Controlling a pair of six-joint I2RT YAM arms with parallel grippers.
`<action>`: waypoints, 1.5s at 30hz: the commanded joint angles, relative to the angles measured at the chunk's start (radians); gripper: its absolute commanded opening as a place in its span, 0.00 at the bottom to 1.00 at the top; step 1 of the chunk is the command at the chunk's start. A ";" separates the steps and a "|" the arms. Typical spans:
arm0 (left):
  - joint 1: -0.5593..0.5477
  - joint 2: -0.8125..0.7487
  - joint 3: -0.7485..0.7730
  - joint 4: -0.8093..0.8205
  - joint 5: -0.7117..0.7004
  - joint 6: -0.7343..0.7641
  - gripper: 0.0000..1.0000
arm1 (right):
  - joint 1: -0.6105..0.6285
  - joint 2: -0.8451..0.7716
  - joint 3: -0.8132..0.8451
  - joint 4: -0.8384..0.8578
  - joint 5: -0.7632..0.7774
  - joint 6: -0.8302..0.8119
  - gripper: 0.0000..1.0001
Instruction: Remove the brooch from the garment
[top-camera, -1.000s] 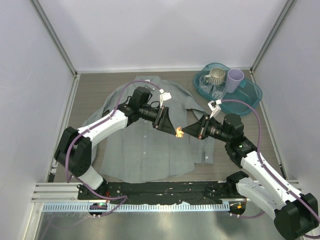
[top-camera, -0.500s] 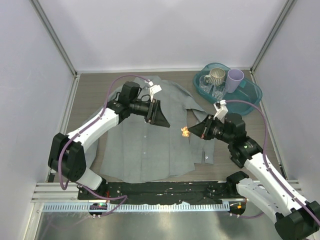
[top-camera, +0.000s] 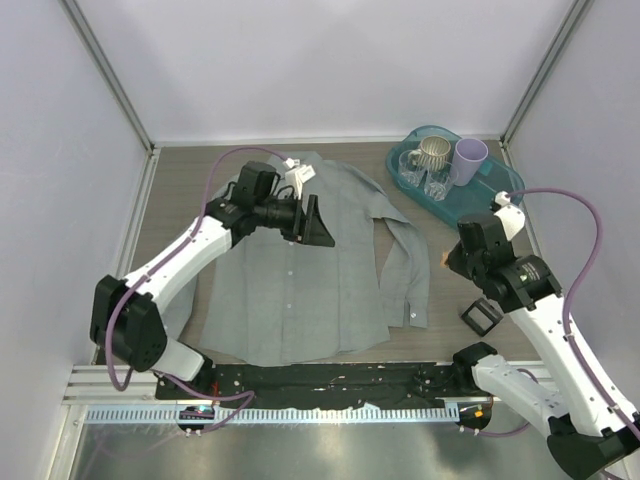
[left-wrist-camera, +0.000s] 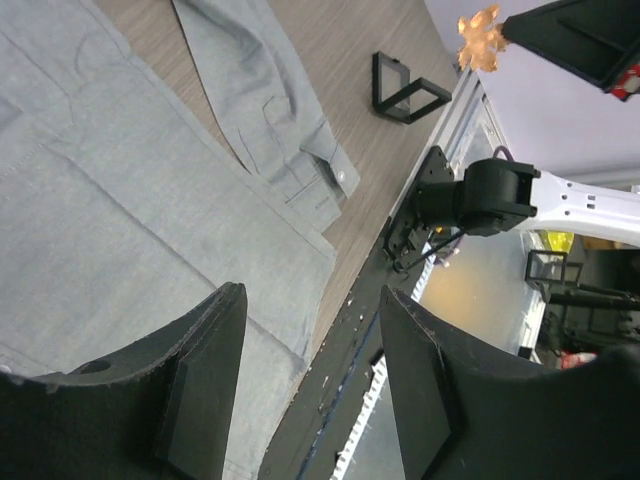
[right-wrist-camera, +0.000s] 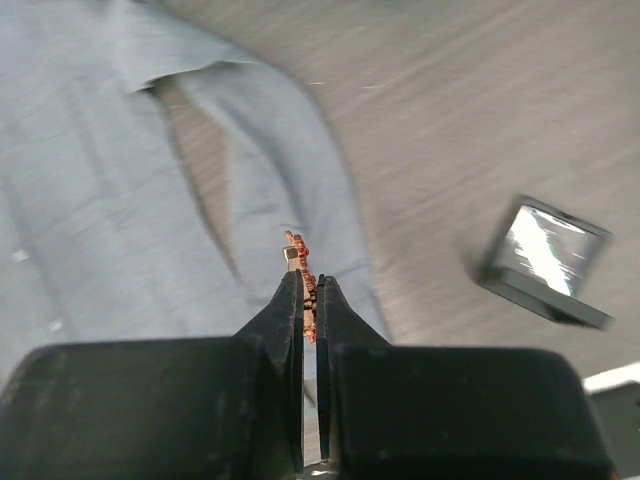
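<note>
The grey button-up shirt (top-camera: 300, 280) lies flat on the table, and it also shows in the left wrist view (left-wrist-camera: 120, 200) and the right wrist view (right-wrist-camera: 90, 190). My right gripper (top-camera: 446, 258) is shut on the red-orange brooch (right-wrist-camera: 303, 270) and holds it in the air to the right of the shirt's sleeve. The brooch also shows in the left wrist view (left-wrist-camera: 480, 38). My left gripper (top-camera: 318, 228) is open and empty, lifted above the shirt's upper chest.
A teal tray (top-camera: 500, 190) with glasses, a striped mug (top-camera: 433, 152) and a purple cup (top-camera: 469, 156) stands at the back right. A small black frame (top-camera: 480, 314) lies on the table near the right arm. A black rail runs along the near edge.
My right gripper has carried the brooch off the shirt, to the right past the sleeve. My left gripper has drawn back and up toward the collar side.
</note>
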 joint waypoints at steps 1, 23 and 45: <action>-0.023 -0.125 0.007 0.038 -0.083 -0.025 0.60 | -0.014 0.037 0.082 -0.259 0.258 0.138 0.01; -0.095 -0.165 -0.043 0.002 -0.473 0.112 0.61 | -0.603 0.429 0.153 -0.463 0.248 0.048 0.01; -0.296 0.062 -0.002 0.064 -0.540 0.141 0.61 | -0.591 0.707 0.062 -0.478 0.239 0.037 0.01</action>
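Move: The brooch is already pinched in the right hand. The bare table just right of the black frame lies about 16 cm to this hand's right, 7 cm back and 21 cm below. The frame is some 7 cm right and 9 cm back, the near shirt cuff 9 cm left and 6 cm back, the teal bin about 20 cm ahead and 2 cm right. From the empty left hand that patch is some 42 cm right, 10 cm back and 21 cm below. The brooch, kept between the closed right fingers, travels right about 16 cm, drawing back some 7 cm and sinking 12 cm past the black frame towards the bare table beyond, as the wrist swings clockwise and tips steeply down. The left hand, open and empty over the shirt, lifts 5 cm, then drops to 7 cm below its start, rolling some 20 degrees and ending slightly right. ##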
